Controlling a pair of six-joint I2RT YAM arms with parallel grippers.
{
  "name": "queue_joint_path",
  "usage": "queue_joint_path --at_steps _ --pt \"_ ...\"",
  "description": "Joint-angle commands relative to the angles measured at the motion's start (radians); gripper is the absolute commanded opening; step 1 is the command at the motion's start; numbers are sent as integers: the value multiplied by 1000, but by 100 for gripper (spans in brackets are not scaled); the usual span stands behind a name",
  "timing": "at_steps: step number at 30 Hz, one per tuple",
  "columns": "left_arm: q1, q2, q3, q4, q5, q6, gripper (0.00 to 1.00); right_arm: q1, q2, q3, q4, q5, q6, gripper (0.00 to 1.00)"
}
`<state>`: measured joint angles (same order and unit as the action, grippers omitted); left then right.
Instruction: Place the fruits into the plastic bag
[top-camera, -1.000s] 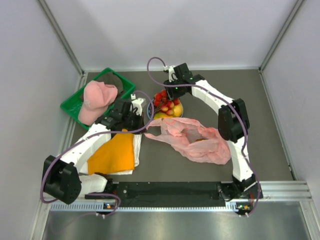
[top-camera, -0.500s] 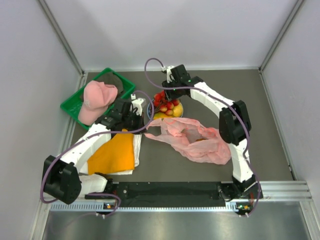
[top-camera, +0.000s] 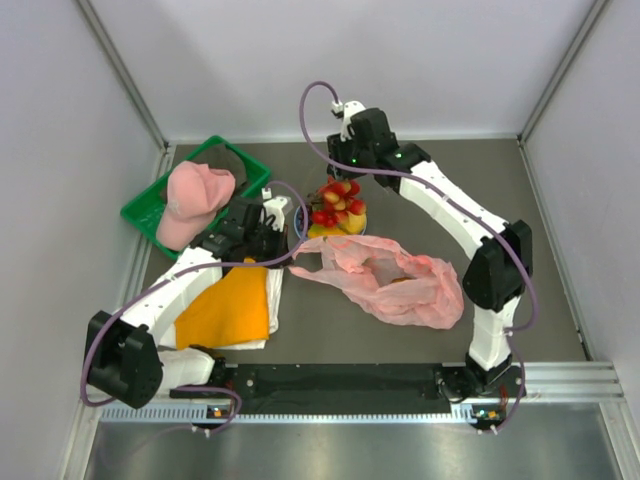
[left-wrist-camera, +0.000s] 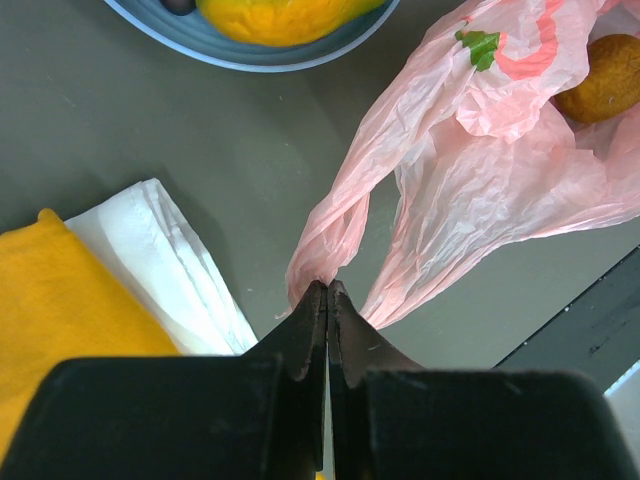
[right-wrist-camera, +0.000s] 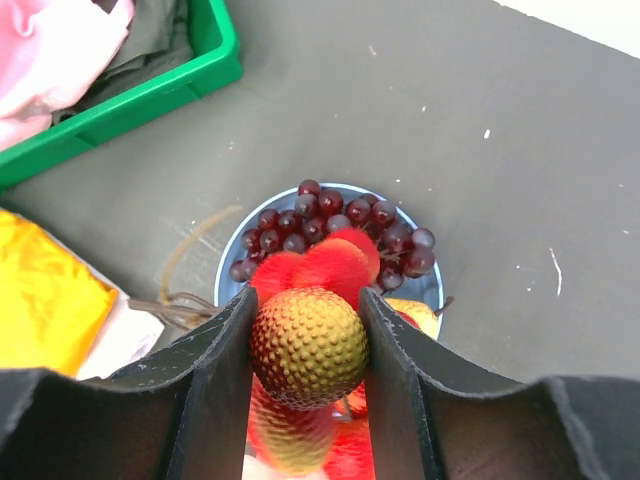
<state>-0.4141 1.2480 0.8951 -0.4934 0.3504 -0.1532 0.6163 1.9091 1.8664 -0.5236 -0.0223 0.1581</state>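
My right gripper (right-wrist-camera: 308, 345) is shut on a bumpy yellow-red fruit (right-wrist-camera: 308, 350), held above the light blue plate (right-wrist-camera: 224, 272). Another red-yellow fruit shows blurred just beneath it. On the plate lie dark grapes (right-wrist-camera: 330, 215), red fruits (top-camera: 338, 200) and an orange-yellow mango (left-wrist-camera: 285, 15). The pink plastic bag (top-camera: 400, 285) lies crumpled right of the plate, with an orange fruit (left-wrist-camera: 605, 80) inside. My left gripper (left-wrist-camera: 327, 290) is shut on the bag's twisted handle loop (left-wrist-camera: 330, 235), near the plate's front edge.
A green crate (top-camera: 150, 205) holding a pink cap (top-camera: 195, 195) stands at the back left. A folded orange cloth (top-camera: 225, 305) on a white cloth (left-wrist-camera: 170, 260) lies beside my left arm. Grey walls close in the table on three sides.
The right jaws have closed on the bumpy fruit, and the right gripper has risen with it toward the back. The left gripper has stayed put on the bag's handle.
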Motion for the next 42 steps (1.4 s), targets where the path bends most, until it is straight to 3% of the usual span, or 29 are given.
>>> queue_joint_path --at_steps 1,30,42 --pt "-3 -22 1 10 16 15 0 14 -70 39 17 47 21 0" --pt "-5 -32 -1 12 16 15 0 39 -232 105 -42 185 9 0" --pt "-3 -38 -1 19 44 6 0 157 -499 -58 -121 300 1 0"
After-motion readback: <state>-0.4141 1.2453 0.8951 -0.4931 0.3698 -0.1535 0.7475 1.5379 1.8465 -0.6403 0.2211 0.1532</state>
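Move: The right hand already holds the bunch of red fruits, lifted above the bowl; the plastic bag's mouth, where it is to go, lies some 18 cm back, 11 cm to the right and 20 cm below. The fruit bowl is almost underneath this hand, about 2 cm out, 1 cm left and 20 cm down, and the kiwi in the bag is about 17 cm back, 16 cm right and 21 cm below. From the left hand the bag's mouth is 22 cm to the right, about level fore-and-aft, 9 cm lower. Keeping its grip on the top fruit so that the rest of the bunch hangs beneath, the right hand climbs about 15 cm in all, first mostly straight up from over the bowl with a small drift right, then also drawing back some 9 cm towards the bag's side, while the fingers tip upward by roughly 15 degrees. The left hand stays in place, its closed fingers still pinching the near-left edge of the plastic bag. ##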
